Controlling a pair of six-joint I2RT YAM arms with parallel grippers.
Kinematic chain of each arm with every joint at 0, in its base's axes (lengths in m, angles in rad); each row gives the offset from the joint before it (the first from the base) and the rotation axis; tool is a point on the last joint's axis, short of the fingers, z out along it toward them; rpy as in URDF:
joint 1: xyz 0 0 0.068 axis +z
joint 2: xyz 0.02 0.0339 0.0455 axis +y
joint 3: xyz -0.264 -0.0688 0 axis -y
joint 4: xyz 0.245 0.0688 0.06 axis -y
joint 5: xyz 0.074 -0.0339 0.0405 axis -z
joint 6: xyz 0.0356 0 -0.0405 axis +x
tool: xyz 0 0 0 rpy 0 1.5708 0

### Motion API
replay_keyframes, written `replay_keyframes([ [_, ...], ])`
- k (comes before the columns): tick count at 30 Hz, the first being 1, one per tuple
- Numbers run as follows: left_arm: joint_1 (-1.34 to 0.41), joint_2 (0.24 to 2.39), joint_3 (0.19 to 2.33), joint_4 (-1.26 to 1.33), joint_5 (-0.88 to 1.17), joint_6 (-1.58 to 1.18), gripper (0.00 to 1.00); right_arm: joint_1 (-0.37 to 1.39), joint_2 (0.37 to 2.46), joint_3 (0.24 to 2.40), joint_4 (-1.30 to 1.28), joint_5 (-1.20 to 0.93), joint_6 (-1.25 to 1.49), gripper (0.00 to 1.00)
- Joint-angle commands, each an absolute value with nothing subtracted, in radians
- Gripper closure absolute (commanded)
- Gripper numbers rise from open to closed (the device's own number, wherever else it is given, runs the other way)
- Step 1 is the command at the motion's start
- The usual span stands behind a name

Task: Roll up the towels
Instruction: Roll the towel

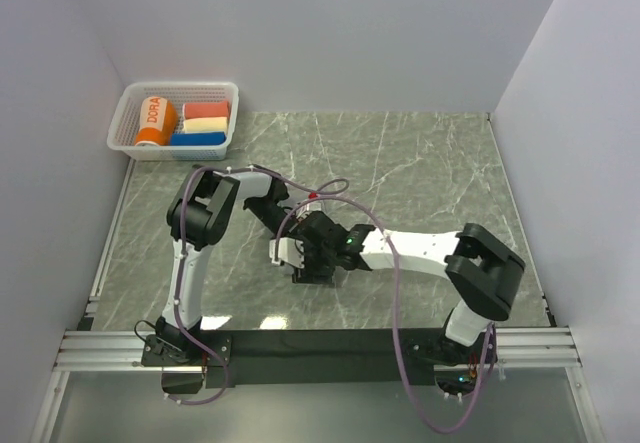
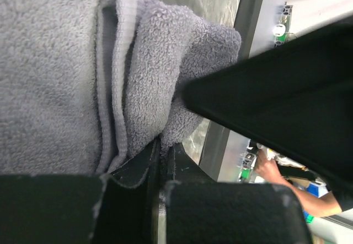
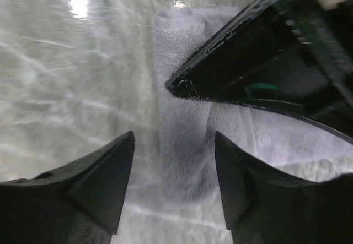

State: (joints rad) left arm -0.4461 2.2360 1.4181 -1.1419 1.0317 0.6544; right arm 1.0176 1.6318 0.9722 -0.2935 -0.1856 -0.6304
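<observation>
The grey towel [image 2: 66, 79] fills the left wrist view as a thick, partly rolled bundle with a folded hem. My left gripper [image 2: 164, 145] is shut on a fold at its edge. In the right wrist view the same grey towel [image 3: 185, 145] lies as a roll on the marble table. My right gripper [image 3: 174, 136] hangs open over it, one finger on each side and not touching. In the top view both grippers [image 1: 312, 253] meet mid-table and hide the towel. The orange towel [image 1: 155, 121] sits rolled in the basket, showing "DORA" lettering.
A white basket [image 1: 180, 88] stands at the table's far left corner, holding red, cream and blue rolls [image 1: 205, 123] beside the orange one. Grey walls close in the table on three sides. A metal rail [image 1: 320, 348] runs along the near edge.
</observation>
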Motion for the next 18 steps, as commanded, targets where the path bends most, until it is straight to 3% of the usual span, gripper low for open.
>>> replay_keyframes([
  [1,-0.417,2.299,1.379,-1.046,0.756,0.739,0.97,1.023,1.704,0.968,-0.173,-0.150,-0.650,0.36],
  [2,-0.407,2.296,1.374,-1.048,0.755,0.744,0.97,1.023,1.718,0.969,-0.172,-0.152,-0.649,0.39],
  [5,-0.381,2.278,1.342,-1.049,0.750,0.752,0.97,1.023,1.761,0.989,-0.178,-0.185,-0.637,0.60],
  [9,-0.350,2.243,1.304,-1.031,0.753,0.753,0.98,1.020,1.799,1.046,-0.228,-0.300,-0.575,1.00],
  [13,-0.318,2.139,1.258,-0.986,0.794,0.730,0.76,1.000,1.822,1.081,-0.331,-0.451,-0.538,1.00],
  [18,-0.247,2.039,1.249,-0.988,0.833,0.707,0.63,0.989,1.850,1.089,-0.402,-0.557,-0.516,1.00],
])
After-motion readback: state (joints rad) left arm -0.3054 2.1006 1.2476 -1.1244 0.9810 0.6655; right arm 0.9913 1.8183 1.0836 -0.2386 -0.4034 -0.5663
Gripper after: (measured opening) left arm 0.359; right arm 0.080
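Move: Just beneath the right hand's open fingers is the near end of the folded grey towel, about 3 cm down and 1 cm ahead; the folded bundle's middle lies about 7 cm ahead, 2 cm left and 4 cm down. The left hand already pinches this same near end, with the stretch the right hand goes for about 3 cm to its right at its own height, and the bundle's middle some 6 cm ahead, 1 cm right and 1 cm below. Sinking a good 2 cm, the right hand closes its fingers on the towel's near end beside the left fingers, then draws it left, some 4 cm in all, with the wrist tilting over about 10 degrees. The left hand, still pinching at first, pulls left about 5 cm, then opens its fingers by about a third as the right takes hold, rising slightly at the last. ##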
